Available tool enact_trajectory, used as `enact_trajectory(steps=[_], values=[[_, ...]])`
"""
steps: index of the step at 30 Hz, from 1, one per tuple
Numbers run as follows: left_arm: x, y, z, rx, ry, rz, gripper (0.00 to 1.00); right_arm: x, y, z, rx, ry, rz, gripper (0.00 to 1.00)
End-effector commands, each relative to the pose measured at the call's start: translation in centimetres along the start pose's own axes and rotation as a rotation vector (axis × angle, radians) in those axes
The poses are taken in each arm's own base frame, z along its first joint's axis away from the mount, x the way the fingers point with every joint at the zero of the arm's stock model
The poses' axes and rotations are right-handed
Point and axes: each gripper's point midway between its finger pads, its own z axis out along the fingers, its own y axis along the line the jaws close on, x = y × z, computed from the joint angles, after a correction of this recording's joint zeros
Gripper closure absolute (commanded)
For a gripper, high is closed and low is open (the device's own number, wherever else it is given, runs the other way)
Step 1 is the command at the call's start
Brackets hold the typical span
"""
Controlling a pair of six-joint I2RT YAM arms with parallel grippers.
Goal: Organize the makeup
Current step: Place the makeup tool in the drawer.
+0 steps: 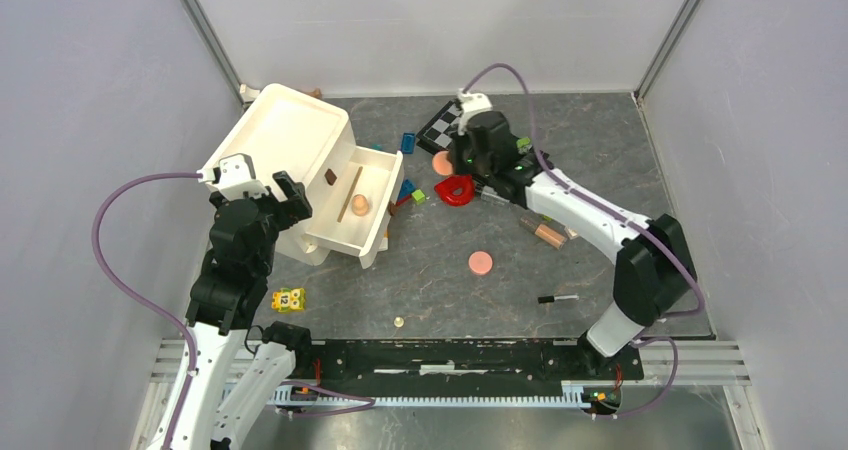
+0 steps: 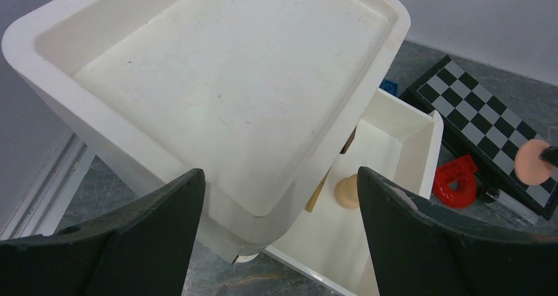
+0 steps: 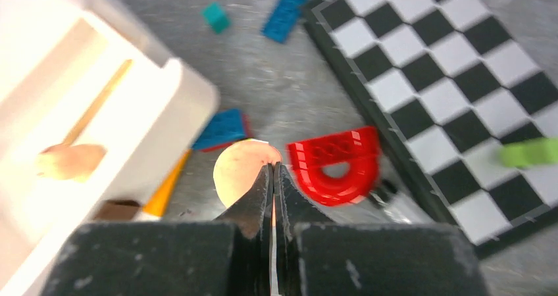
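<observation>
My right gripper [image 3: 272, 169] is shut on the rim of a round pink disc [image 3: 238, 172], held above the floor beside a red toy arch [image 3: 335, 164]; from above the disc [image 1: 442, 162] sits by the gripper [image 1: 455, 166]. My left gripper [image 2: 279, 177] stands open over the corner of the white drawer unit [image 2: 224, 79], holding nothing. The unit's open drawer [image 1: 382, 232] holds a peach round piece [image 1: 360, 204] and a thin wooden stick [image 1: 350, 194]. On the floor lie a second pink disc [image 1: 481, 263], a thin black pencil [image 1: 557, 298] and a coppery tube [image 1: 545, 232].
A black-and-white checkerboard [image 1: 440, 125] lies at the back behind the right arm. Blue, green and red toy bricks [image 1: 408, 190] are scattered between drawer and red arch [image 1: 456, 190]. A yellow brick [image 1: 289, 300] sits near the left arm's base, and a small round bit [image 1: 399, 322] by the front rail.
</observation>
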Motion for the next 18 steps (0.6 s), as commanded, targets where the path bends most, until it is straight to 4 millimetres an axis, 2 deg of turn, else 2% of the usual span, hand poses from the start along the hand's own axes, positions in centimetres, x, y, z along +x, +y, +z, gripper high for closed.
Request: enact_trajectory(steps=[1,5,10,13,18], values=[[-0.7,-0.1,0.0,0.005,-0.028,-0.015,0.09,-2.7,6.3,-0.1,-0.060,-0.069,-0.062,1.00],[-0.7,-0.2,0.0,0.008,-0.027,-0.014,0.09,-3.8,11.7,0.0,-0.140,-0.095,-0.103,1.00],[-0.7,-0.2,0.0,0.008,-0.028,-0.015,0.09,-4.0,17.8,1.2,-0.239,-0.089,-0.179,1.00],[-0.8,-0.1,-0.1,0.008,-0.031,-0.016,0.09,-3.8,20.3,2.1,-0.267,-0.085,-0.228,1.00],[-0.8,-0.2,0.0,0.010,-0.029,-0.016,0.09,-3.2,22.5,3.9,-0.309,-0.076,-0.245,1.00]])
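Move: The right fingers hold the makeup tool, a pink disc, and the open drawer it is bound for lies about 22 cm to their left, 3 cm nearer the base and some 14 below. In it sit the peach puff, 21 left and 5 back, and the wooden stick, 24 left and 2 back. The red toy lies on the table, level ahead and 2 cm right. From the idle left hand the drawer is roughly 12 ahead, 13 right and 23 lower. Still pinching the pink disc between its shut fingertips, the right hand sweeps quickly left about 20 cm to bring it over the open drawer. It eases back some 4 cm and rises about 5, starting to dip at the very end, while the wrist turns roughly 20 degrees counter-clockwise and its fingers tip up a little. ##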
